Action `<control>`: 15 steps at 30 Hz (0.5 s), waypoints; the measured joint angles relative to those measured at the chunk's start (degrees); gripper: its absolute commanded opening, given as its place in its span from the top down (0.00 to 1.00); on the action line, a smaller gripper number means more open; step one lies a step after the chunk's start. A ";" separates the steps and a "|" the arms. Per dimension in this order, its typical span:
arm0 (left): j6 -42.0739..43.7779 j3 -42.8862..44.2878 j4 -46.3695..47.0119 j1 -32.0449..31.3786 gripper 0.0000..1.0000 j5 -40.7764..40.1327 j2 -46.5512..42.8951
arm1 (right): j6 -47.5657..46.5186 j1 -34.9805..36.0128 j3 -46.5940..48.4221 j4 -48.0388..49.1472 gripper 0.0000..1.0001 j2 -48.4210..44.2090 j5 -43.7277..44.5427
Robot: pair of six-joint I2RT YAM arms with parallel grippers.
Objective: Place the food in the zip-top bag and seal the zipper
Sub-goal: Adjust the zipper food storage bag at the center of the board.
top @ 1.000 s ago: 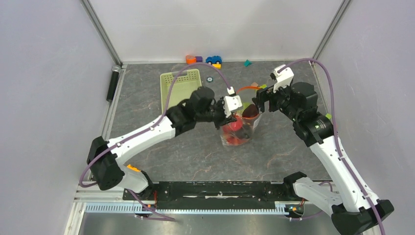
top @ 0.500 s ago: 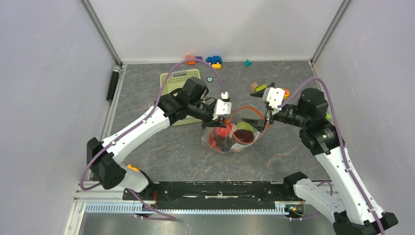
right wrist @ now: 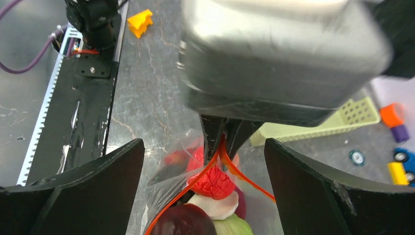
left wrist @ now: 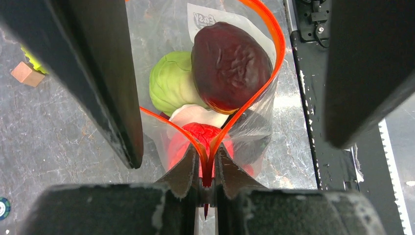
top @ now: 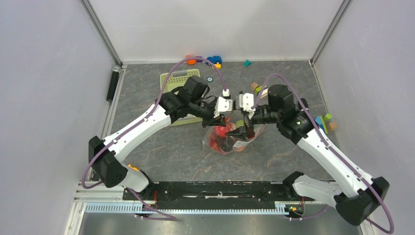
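The zip-top bag [top: 226,141] hangs at mid-table with its mouth open. Inside it lie a green cabbage [left wrist: 169,83], a dark purple piece [left wrist: 227,66] and a red fruit [left wrist: 200,134]. My left gripper [left wrist: 206,169] is shut on one end of the orange-red zipper [left wrist: 274,54], where the two strips meet. My right gripper [right wrist: 204,147] is open, and its black fingers [left wrist: 98,73] straddle the bag mouth, one on each side, close to the left gripper [right wrist: 222,134]. In the top view the right gripper [top: 241,131] sits just right of the left gripper [top: 221,117].
A pale green basket [top: 178,81] lies behind the left arm. Toy blocks and a car [top: 214,60] line the back wall. More blocks sit at the right [top: 325,121] and behind the bag [top: 257,88]. A black rail [top: 195,188] runs along the near edge.
My right arm swung left and down from behind the bag to straddle its mouth, jaws wide. The bag shifted slightly left and forward with my left gripper, which stays shut on the zipper.
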 measured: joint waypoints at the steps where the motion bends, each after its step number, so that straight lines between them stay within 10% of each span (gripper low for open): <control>1: -0.07 0.04 0.02 0.00 0.98 -0.17 0.00 | -0.11 0.37 0.13 -0.52 0.02 1.42 0.96; 15: 0.33 0.00 -2.67 0.28 0.98 -3.19 -0.17 | -6.34 0.72 0.13 -4.22 0.47 5.92 9.07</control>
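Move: The right hand, wide open, has the bag's orange zipper, just beyond the left fingers' pinch, about 3 cm ahead, 1 cm left and 6 cm below. Inside the bag, the red tomato is some 2 cm ahead, 4 cm left and 14 cm down; the cabbage 4 cm ahead, 2 cm right and 14 cm down; the dark avocado straight below by 11 cm and 3 cm right. The left hand has that zipper stretch some 4 cm to its right, level with it. The right fingertips come onto the two orange zipper strips beside the left hand's pinch, the base-side finger bearing inward on the near strip. The hand gets there by sinking about 5 cm and reaching some 3 cm forward, rolling its left side down about 10 degrees, its wide-open fingers starting to close late. The left hand keeps its pinch on the zipper, easing about 1 cm left and down. ##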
